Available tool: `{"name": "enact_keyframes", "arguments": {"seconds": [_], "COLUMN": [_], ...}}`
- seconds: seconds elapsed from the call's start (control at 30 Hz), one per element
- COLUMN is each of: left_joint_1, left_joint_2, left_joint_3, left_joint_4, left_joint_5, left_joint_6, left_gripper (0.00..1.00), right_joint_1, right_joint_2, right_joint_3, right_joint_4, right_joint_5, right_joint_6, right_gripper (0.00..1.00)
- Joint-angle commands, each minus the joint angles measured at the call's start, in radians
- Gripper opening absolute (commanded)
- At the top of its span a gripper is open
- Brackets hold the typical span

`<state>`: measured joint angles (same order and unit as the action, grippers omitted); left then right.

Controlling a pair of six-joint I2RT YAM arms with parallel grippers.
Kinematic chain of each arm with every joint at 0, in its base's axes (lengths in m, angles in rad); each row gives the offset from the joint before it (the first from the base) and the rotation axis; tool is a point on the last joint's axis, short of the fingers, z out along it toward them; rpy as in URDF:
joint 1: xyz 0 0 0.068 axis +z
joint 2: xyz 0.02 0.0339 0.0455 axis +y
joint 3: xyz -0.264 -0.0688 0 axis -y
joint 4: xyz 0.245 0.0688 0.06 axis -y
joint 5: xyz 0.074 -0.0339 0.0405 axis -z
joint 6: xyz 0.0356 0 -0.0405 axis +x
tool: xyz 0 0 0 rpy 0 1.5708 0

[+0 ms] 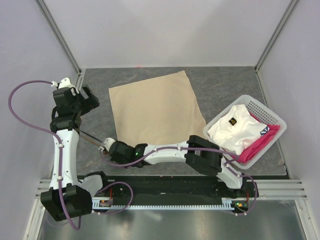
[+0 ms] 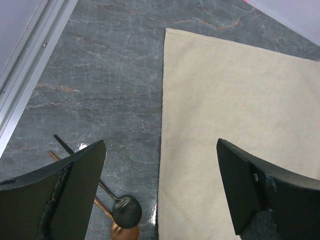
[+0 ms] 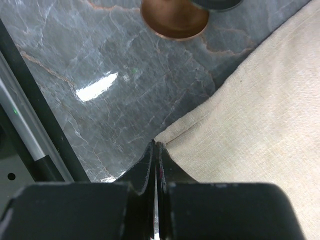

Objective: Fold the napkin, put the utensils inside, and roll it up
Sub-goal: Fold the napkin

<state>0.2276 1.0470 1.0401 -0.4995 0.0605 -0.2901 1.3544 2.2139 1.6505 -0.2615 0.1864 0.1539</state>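
The beige napkin (image 1: 155, 107) lies flat on the dark marble table, also in the left wrist view (image 2: 240, 100) and the right wrist view (image 3: 260, 110). My right gripper (image 1: 104, 147) (image 3: 156, 143) is low at the napkin's near left corner, jaws pressed together with the corner tip pinched between them. The utensils (image 1: 92, 136) lie just left of that corner: a dark spoon head (image 2: 126, 212) over a copper one (image 3: 174, 20). My left gripper (image 1: 87, 97) (image 2: 161, 145) hangs open above the table left of the napkin, holding nothing.
A white basket (image 1: 250, 100) at the right holds a white cloth (image 1: 235, 127) and a pink-red cloth (image 1: 255, 147). The right arm stretches across the near table edge. A metal frame rail (image 2: 25, 65) runs along the left side.
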Motion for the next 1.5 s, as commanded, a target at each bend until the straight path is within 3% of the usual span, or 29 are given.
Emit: {"name": "enact_keyframes", "arguments": {"seconds": [0.0, 0.23, 0.47, 0.83, 1.47], "left_joint_1": [0.001, 0.003, 0.001, 0.001, 0.001], "left_joint_2": [-0.021, -0.013, 0.001, 0.021, 0.082], "left_joint_3": [0.005, 0.005, 0.005, 0.005, -0.003], "left_joint_4": [0.024, 0.022, 0.022, 0.022, 0.042], "left_joint_5": [-0.014, -0.008, 0.005, 0.036, 0.082], "left_joint_6": [-0.006, -0.004, -0.006, -0.015, -0.008], "left_gripper": [1.0, 1.0, 1.0, 1.0, 1.0], "right_joint_1": [-0.032, -0.164, -0.354, -0.589, -0.813], "right_joint_2": [-0.109, -0.187, -0.165, 0.004, 0.251], "right_joint_3": [-0.017, -0.096, -0.115, 0.055, 0.422], "right_joint_4": [0.034, 0.054, 0.117, 0.139, 0.137], "right_joint_5": [0.059, 0.084, 0.087, 0.156, 0.197], "right_joint_6": [0.016, -0.027, -0.077, -0.175, -0.155], "right_gripper": [0.0, 0.0, 0.0, 0.0, 0.0]}}
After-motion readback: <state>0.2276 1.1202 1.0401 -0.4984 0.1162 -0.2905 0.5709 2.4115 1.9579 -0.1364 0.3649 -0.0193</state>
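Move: The right hand, low over the table, already pinches the napkin's near-left corner. The far-right corner it is carried towards lies about 52 cm ahead and 38 cm to its right, a centimetre or two lower. The far-left corner lies some 42 cm ahead and 6 cm left, and the spoon bowls about 8 cm ahead and 7 cm left. From the left hand, the far-right corner is roughly 16 cm ahead, 45 cm right and 22 cm below. Still pinching the corner, the right hand arcs some 43 cm forward and 25 right towards the far-right corner. ##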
